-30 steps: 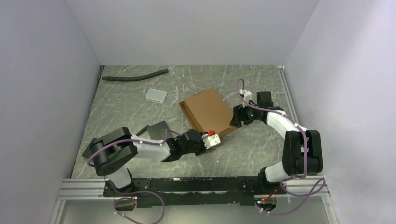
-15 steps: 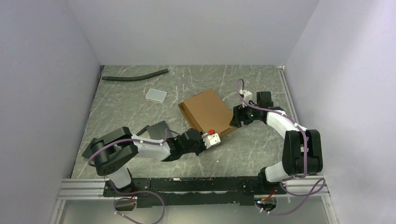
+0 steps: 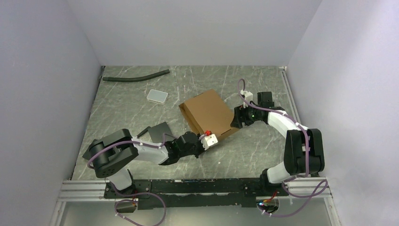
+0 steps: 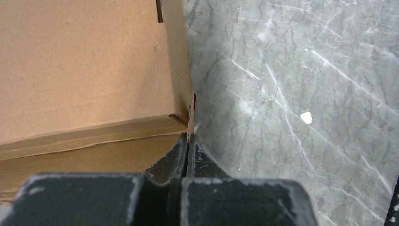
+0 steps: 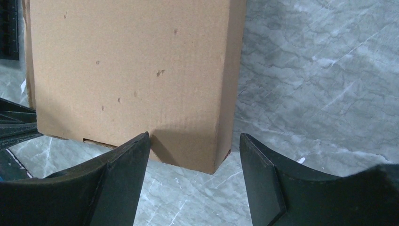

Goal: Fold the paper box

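Note:
The paper box (image 3: 207, 113) is a brown cardboard mailer lying closed and skewed on the marble table. My left gripper (image 3: 212, 135) is at its near edge. In the left wrist view the box (image 4: 84, 66) fills the upper left, and the left gripper (image 4: 189, 136) is shut on a thin cardboard tab sticking out at the box's corner. My right gripper (image 3: 237, 118) is at the box's right side. In the right wrist view that gripper (image 5: 195, 136) stands open, its fingers on either side of the box's (image 5: 127, 70) near corner without touching it.
A black hose (image 3: 136, 76) lies at the back left, with a small white tray (image 3: 157, 96) in front of it. A black flat slab (image 3: 160, 129) lies left of the box and another (image 3: 91, 153) under the left arm. Walls close in three sides.
My left gripper has closed onto the tab at the box's corner and shifted slightly left and away. The box has turned a little to the left. The right gripper has hardly moved.

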You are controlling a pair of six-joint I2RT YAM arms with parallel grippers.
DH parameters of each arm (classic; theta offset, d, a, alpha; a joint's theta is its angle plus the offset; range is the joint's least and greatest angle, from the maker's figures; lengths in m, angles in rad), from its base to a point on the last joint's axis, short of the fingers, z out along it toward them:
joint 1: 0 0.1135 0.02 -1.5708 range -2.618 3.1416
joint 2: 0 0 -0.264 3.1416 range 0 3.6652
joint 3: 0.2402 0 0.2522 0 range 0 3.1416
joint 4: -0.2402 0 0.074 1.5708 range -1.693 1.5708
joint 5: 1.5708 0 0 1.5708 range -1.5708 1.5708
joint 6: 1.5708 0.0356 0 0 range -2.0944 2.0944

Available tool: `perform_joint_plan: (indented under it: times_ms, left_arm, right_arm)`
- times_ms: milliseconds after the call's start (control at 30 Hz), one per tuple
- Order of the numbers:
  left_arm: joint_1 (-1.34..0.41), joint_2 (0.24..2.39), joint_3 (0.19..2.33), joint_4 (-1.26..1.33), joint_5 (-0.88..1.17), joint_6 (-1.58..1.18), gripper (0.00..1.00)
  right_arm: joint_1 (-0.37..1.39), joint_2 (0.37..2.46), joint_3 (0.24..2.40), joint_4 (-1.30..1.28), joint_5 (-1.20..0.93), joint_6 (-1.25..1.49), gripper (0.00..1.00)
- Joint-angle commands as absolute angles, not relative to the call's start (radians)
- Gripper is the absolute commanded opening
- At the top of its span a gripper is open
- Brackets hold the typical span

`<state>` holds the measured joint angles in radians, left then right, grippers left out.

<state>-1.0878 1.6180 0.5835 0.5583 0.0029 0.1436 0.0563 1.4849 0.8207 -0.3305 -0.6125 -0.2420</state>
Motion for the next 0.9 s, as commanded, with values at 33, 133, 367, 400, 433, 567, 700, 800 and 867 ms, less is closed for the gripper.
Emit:
perform_joint_plan:
  times_ms: [33, 133, 367, 400, 433, 567, 700, 800, 867]
  left_arm:
    - [-1.088, 1.587, 0.537, 0.587, 0.003, 0.1, 0.0]
    - [-1.086, 1.585, 0.52, 0.612, 0.003, 0.096, 0.0]
    - [-1.085, 1.595, 0.488, 0.667, 0.003, 0.077, 0.0]
    - [-1.085, 1.597, 0.485, 0.677, 0.003, 0.072, 0.03]
    - [-1.085, 1.6, 0.486, 0.683, 0.003, 0.07, 0.1]
    - [-1.085, 1.609, 0.521, 0.668, 0.009, 0.077, 0.19]
    - [-1.085, 1.619, 0.57, 0.64, 0.02, 0.096, 0.24]
    - [-1.083, 1.621, 0.601, 0.621, 0.028, 0.109, 0.26]
    - [-1.082, 1.622, 0.614, 0.612, 0.035, 0.115, 0.27]
  right_arm:
    - [0.059, 1.514, 0.844, -0.319, -0.54, -0.252, 0.72]
    - [0.058, 1.524, 0.848, -0.323, -0.533, -0.252, 0.71]
    - [0.058, 1.531, 0.852, -0.326, -0.532, -0.252, 0.7]
    - [0.058, 1.531, 0.851, -0.327, -0.534, -0.252, 0.7]
    - [0.058, 1.531, 0.851, -0.327, -0.536, -0.252, 0.7]
    - [0.059, 1.531, 0.853, -0.327, -0.543, -0.252, 0.7]
    - [0.06, 1.531, 0.853, -0.328, -0.546, -0.252, 0.7]
    - [0.06, 1.531, 0.853, -0.328, -0.548, -0.252, 0.7]
    - [0.06, 1.529, 0.853, -0.329, -0.551, -0.252, 0.7]
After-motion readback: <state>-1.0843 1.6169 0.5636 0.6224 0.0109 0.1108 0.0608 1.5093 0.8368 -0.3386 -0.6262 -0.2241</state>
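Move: The left hand already pinches the small upright end tab at the near corner of the box's open long side. The box's middle is some 13 cm ahead of this hand and 2 cm right, its right-hand corner about 6 cm ahead and 14 cm right; the black slab lies level with it, roughly 19 cm left. That corner sits just under the right hand, about 1 cm left and 1 cm back, and the tab is some 10 cm back and 14 cm left. With the tab still pinched, the left hand eases about 1 cm to the left, then opens its fingers to roughly a quarter and, once they part, turns back about 1 cm to the right and rises nearly as much, with the tab still standing in the gap. The right hand stays at the box's right-hand corner with its wide-open fingers astride it, creeping barely half a centimetre left and tipping a couple of degrees. ##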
